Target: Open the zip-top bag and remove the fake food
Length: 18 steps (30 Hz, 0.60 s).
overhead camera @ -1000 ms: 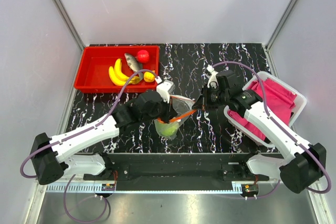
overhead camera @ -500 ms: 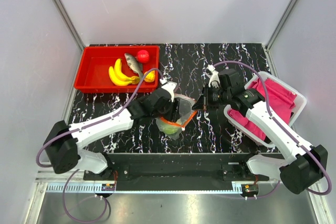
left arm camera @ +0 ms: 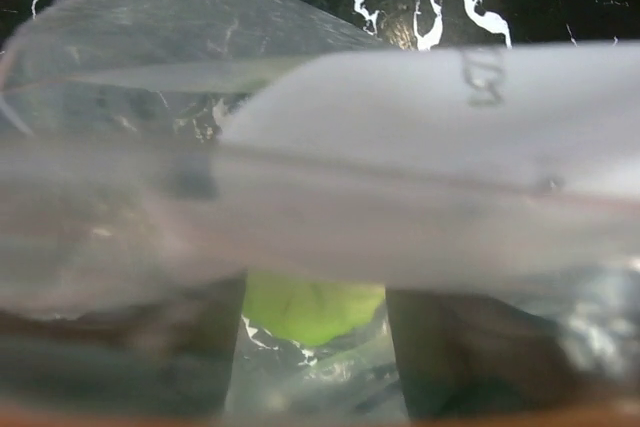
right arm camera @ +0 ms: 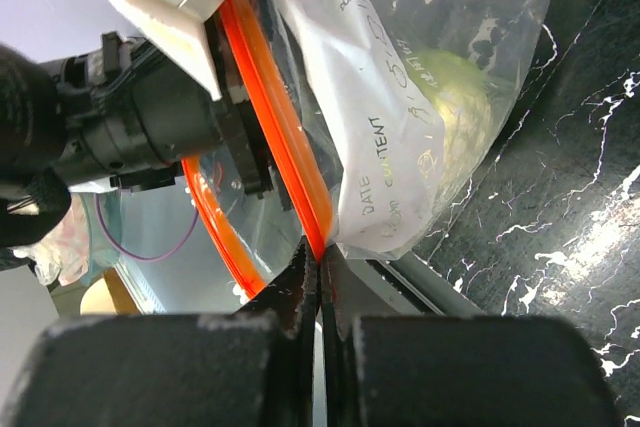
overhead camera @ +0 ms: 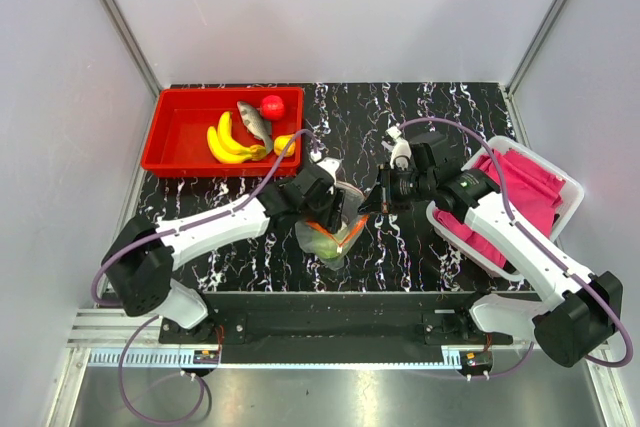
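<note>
The zip-top bag (overhead camera: pixel 343 230) hangs between both grippers, its orange zip strip (right arm camera: pixel 285 162) spread into a loop. My right gripper (overhead camera: pixel 372 205) is shut on that strip at the bag's right corner (right arm camera: pixel 318 257). My left gripper (overhead camera: pixel 326 213) is open and reaches into the bag's mouth. In the left wrist view its dark fingers (left arm camera: pixel 205 347) show blurred behind film. A green piece (left arm camera: pixel 312 307) of fake food lies low in the bag, beyond those fingers and apart from them. Other fake food sits in the red tray (overhead camera: pixel 175 132): bananas (overhead camera: pixel 225 142), fish (overhead camera: pixel 253 119), red fruit (overhead camera: pixel 272 105).
A white bin (overhead camera: pixel 570 209) of pink cloth stands at the right, beside my right arm. The red tray is at the back left. A small yellow-orange fruit (overhead camera: pixel 284 144) lies at the tray's near right corner, close to my left arm's cable.
My left gripper has gone from shut to open and pushed down, into the bag's mouth. The bag has sunk and spread a little. My right gripper keeps its grip on the strip.
</note>
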{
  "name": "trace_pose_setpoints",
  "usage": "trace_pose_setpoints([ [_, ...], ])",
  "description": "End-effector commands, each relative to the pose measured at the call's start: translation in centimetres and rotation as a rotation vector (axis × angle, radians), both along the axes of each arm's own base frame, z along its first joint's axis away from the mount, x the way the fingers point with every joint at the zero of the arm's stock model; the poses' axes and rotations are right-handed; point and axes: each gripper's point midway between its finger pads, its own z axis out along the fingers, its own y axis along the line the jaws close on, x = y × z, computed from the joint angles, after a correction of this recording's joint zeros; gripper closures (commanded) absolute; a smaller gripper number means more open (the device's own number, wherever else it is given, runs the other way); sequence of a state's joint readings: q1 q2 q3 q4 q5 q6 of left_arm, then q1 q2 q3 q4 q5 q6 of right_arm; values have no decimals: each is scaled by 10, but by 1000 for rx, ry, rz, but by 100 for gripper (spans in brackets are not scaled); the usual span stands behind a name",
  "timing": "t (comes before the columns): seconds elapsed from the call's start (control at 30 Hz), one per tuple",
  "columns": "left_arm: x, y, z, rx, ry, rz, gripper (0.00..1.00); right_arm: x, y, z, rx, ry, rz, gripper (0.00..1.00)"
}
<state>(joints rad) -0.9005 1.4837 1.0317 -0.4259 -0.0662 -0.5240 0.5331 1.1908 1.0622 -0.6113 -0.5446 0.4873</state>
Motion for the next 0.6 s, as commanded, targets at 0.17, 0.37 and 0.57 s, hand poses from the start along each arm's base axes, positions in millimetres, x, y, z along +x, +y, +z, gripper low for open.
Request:
trace_pose_setpoints([
  [0.17,-12,-12,-22,-9,112,-102,31,3,9,30,64,-60,24,100],
  [0.37,-27,-12,-41,6,189,-152,20,3,6,18,35,-54,17,100],
  [0.57,-43,-5,-47,-1,233,-186,14,-2,-2,-8,-17,-27,8,100],
])
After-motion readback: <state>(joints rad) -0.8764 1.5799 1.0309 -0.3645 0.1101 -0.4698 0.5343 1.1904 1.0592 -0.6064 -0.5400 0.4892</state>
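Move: The left hand is already in the bag's mouth. The green food lies in the bottom of the bag, about 6 cm below it, 3 cm back and 2 cm to its left. The bag's white label panel is some 3 cm to its right, 2 cm ahead and 3 cm lower. The pinched zip edge is about 5 cm right, 2 cm back and 10 cm above. From the right hand, the green food is roughly 7 cm left, 2 cm back and 16 cm below. Still pinching the orange zip edge, the shut right fingers hold the bag up and stay in place. The left hand, inside the mouth, works about 2.5 cm farther down towards the green food and 2 cm to the right, easing back slightly, while its half-open fingers spread nearly wide and the wrist turns some 5 to 10 degrees clockwise and tips down a little. ##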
